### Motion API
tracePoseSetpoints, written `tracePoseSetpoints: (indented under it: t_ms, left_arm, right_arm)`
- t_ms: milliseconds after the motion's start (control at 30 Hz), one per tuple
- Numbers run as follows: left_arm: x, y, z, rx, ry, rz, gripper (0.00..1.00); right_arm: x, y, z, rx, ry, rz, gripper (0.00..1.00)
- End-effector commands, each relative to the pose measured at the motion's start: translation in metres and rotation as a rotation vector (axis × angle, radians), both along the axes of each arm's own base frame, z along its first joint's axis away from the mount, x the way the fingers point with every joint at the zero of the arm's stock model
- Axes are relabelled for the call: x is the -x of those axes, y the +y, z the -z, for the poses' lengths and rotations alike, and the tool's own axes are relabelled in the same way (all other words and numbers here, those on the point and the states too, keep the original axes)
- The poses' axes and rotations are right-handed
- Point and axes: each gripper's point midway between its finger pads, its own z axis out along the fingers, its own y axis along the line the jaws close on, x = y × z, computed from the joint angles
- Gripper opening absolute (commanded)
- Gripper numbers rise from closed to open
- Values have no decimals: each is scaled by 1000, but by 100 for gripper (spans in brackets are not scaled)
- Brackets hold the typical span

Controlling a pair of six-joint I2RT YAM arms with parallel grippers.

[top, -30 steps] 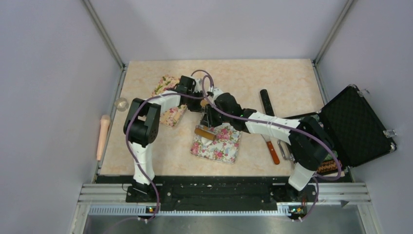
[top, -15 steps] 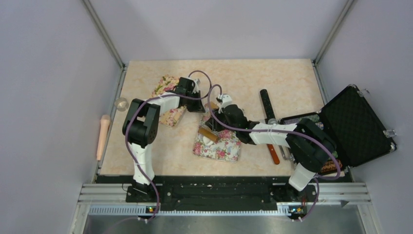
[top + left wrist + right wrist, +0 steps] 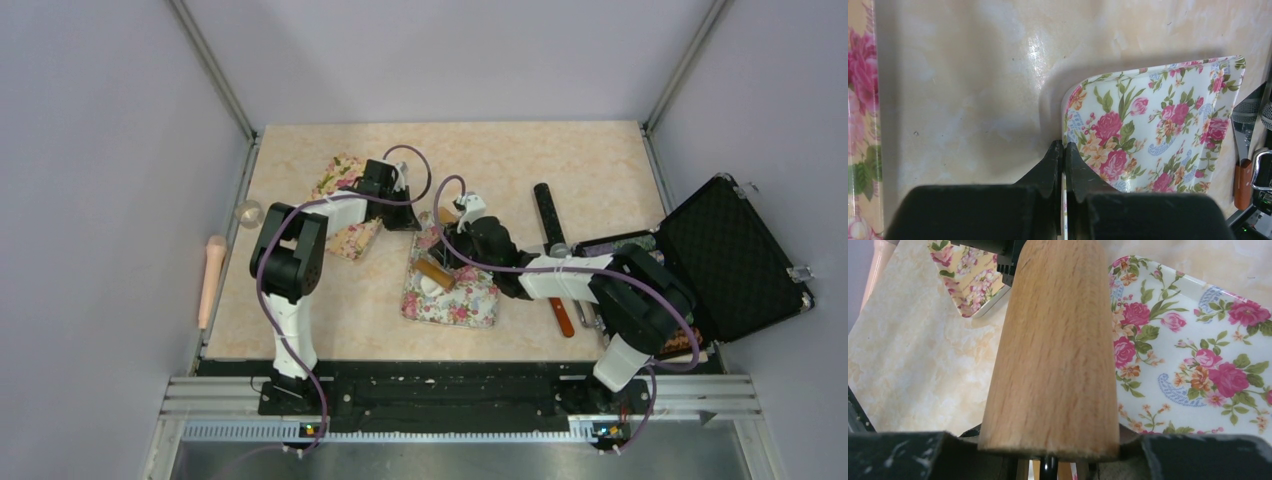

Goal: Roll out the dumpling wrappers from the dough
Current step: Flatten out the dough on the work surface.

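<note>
A white floral tray [image 3: 455,300] lies mid-table. My left gripper [image 3: 415,222] is at its far left corner. In the left wrist view that gripper [image 3: 1064,150] is shut on the thin rim of the tray [image 3: 1158,125]. My right gripper [image 3: 447,268] is shut on a short wooden roller [image 3: 433,271] over the tray's left part. The roller [image 3: 1058,340] fills the right wrist view, clamped between the fingers of the gripper [image 3: 1048,442], with the tray [image 3: 1198,365] below. A small white piece of dough [image 3: 427,286], perhaps a dumpling wrapper, shows beside the roller; its shape is unclear.
A yellow floral tray [image 3: 350,235] lies under the left arm. A black microphone [image 3: 548,215] and an orange-handled knife [image 3: 562,312] lie right of the white tray. An open black case [image 3: 730,260] stands at the right edge. A pale wooden pin [image 3: 211,280] and a small ball [image 3: 248,212] sit by the left wall.
My left gripper has shut on the white tray's rim. The right arm has swung lower and a little right with the roller, and the tray has turned slightly.
</note>
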Motion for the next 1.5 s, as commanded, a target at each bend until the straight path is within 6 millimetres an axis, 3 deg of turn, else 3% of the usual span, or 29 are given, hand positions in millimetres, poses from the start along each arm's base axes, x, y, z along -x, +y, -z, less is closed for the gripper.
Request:
tracePoseSetpoints:
  t_ms: [0,300,633,733,833,967,1167,1333,1467]
  left_arm:
    - [11,25,17,-75,46,-38,0]
    - [10,24,11,-64,33,-39,0]
    - [9,24,6,-59,25,-39,0]
    - [10,23,6,-54,24,-34,0]
    - [10,22,6,-49,24,-33,0]
    - [9,20,6,-38,25,-33,0]
    - [11,17,10,-20,40,-25,0]
    - [12,14,11,-10,46,-18,0]
    - [12,15,12,-13,44,-21,0]
  right_arm:
    - [20,-88,100,440,128,66,0]
    - [17,-110,103,542,80,100,0]
    - [10,-113,99,560,57,120,0]
    - [-7,-114,77,557,-3,178,0]
    - [-33,-115,32,535,-115,238,0]
    - [-49,-90,-42,447,-255,162,0]
    - [-30,-34,-101,275,-280,-98,0]
    - [-14,9,-119,200,-257,-191,0]
    - [-18,24,-106,133,-117,-45,0]
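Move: The right gripper holds the wooden roller by its handle, the lower barrel already down on the dough. The dough's middle is about 2 cm back and 2 cm left of that hand, some 6 cm below. The white floral board's middle lies level with the hand and 2 cm to its right. The scraper is some 21 cm right and 3 cm back. From the left hand, the dough lies about 11 cm back, 4 cm right and 1 cm lower. Keep the left fingers shut at the board's left rim, near its far corner. With the right hand, roll the lower barrel right and forward over the dough, some 8 cm right and 4 cm forward at nearly constant height, tilting the wrist about 30 degrees. Then lift the roller off and swing it back left, ending about 9 cm above the start, grip kept. ##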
